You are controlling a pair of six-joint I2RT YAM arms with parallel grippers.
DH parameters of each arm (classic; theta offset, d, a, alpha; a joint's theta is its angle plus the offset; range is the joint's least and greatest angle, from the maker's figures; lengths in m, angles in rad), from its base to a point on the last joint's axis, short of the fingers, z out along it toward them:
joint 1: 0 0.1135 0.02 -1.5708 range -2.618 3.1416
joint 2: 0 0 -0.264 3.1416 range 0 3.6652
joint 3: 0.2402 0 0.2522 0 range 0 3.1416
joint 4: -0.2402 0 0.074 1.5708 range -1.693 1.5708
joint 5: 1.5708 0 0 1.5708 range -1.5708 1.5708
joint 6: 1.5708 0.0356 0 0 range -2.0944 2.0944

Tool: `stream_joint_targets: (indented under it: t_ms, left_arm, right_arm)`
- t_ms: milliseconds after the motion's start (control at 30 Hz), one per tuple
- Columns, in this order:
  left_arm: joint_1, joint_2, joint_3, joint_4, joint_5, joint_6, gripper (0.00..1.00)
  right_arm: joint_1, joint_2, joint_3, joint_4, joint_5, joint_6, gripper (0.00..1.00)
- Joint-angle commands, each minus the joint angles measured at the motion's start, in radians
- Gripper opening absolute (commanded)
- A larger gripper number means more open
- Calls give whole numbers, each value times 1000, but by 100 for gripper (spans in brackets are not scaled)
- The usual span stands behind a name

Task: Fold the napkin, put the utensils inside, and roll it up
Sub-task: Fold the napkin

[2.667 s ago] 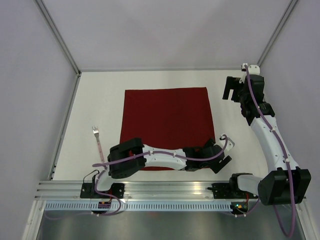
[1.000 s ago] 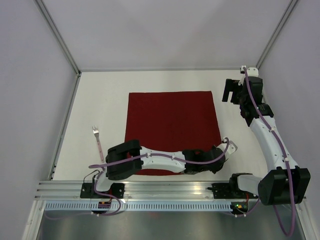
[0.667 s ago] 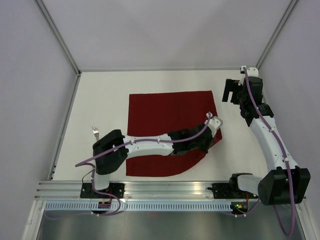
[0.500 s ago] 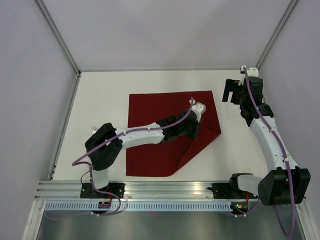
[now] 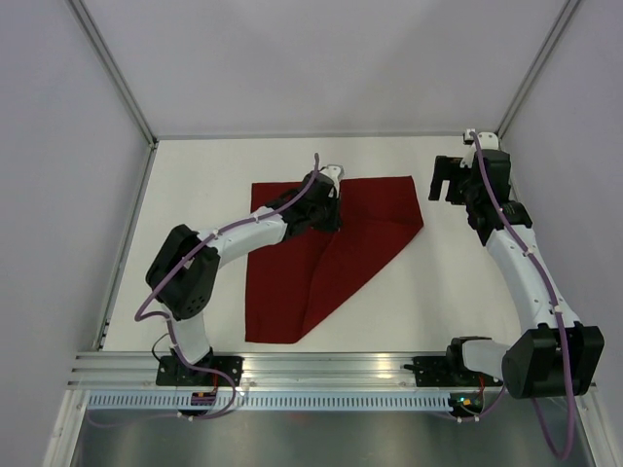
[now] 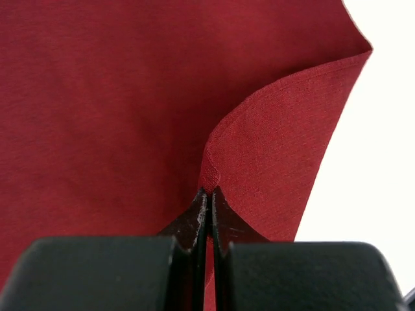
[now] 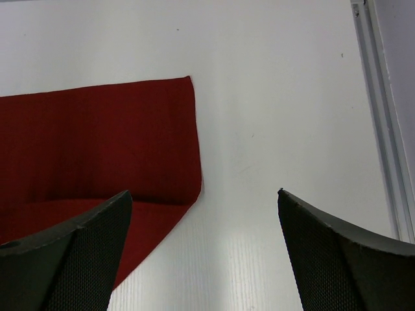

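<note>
The dark red napkin (image 5: 287, 287) lies mid-table with its right part raised and folded over along a diagonal crease. My left gripper (image 5: 324, 216) is over the napkin's far edge, shut on a pinched corner of the cloth. In the left wrist view the gripper (image 6: 209, 191) has both jaws pressed together on the napkin (image 6: 97, 97). My right gripper (image 5: 443, 181) hangs open at the back right, just off the napkin's far right corner. In the right wrist view the gripper (image 7: 203, 192) holds nothing, with that corner of the napkin (image 7: 97, 129) lying below it. The utensils are hidden.
The white table (image 5: 467, 292) is bounded by an aluminium rail (image 5: 321, 370) at the near edge and by frame posts (image 5: 127, 243) and grey walls on the other sides. My left arm's elbow (image 5: 180, 272) stands over the table's left part.
My left gripper shut on the napkin's near right corner and carried it toward the back left, folding the cloth diagonally. The left arm now covers the fork. The right arm has not moved.
</note>
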Motion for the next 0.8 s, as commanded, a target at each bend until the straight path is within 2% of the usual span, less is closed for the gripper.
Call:
stream_joint_targets:
  t_ms: [0, 333, 767]
  left_arm:
    - [43, -37, 46, -37, 24, -30, 2]
    - [188, -21, 78, -71, 42, -17, 2]
    - [305, 16, 136, -103, 76, -14, 2]
  right_arm:
    - [11, 9, 25, -29, -30, -3, 98]
    - [35, 14, 31, -57, -62, -24, 98]
    - [54, 21, 33, -64, -62, -27, 98]
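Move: The left hand holds the napkin's near right corner off the table. The far left corner lies some 15 cm ahead of it, 20 cm to its left and 8 cm below. At that same table level, the far right corner is about 17 cm ahead and 19 cm right, the near left corner about 24 cm back and 20 cm left. From the right hand, the far left corner is roughly 12 cm ahead, 46 cm left and 20 cm below. Left and forward over the napkin, about 13 cm in all, the left hand carries the pinched corner towards the far left corner, nearly level at first, then rising about 2 cm. The wrist turns some 15 degrees counter-clockwise and the fingers stay shut on the cloth. The open, empty right hand edges about 3 cm left and sinks a little. ##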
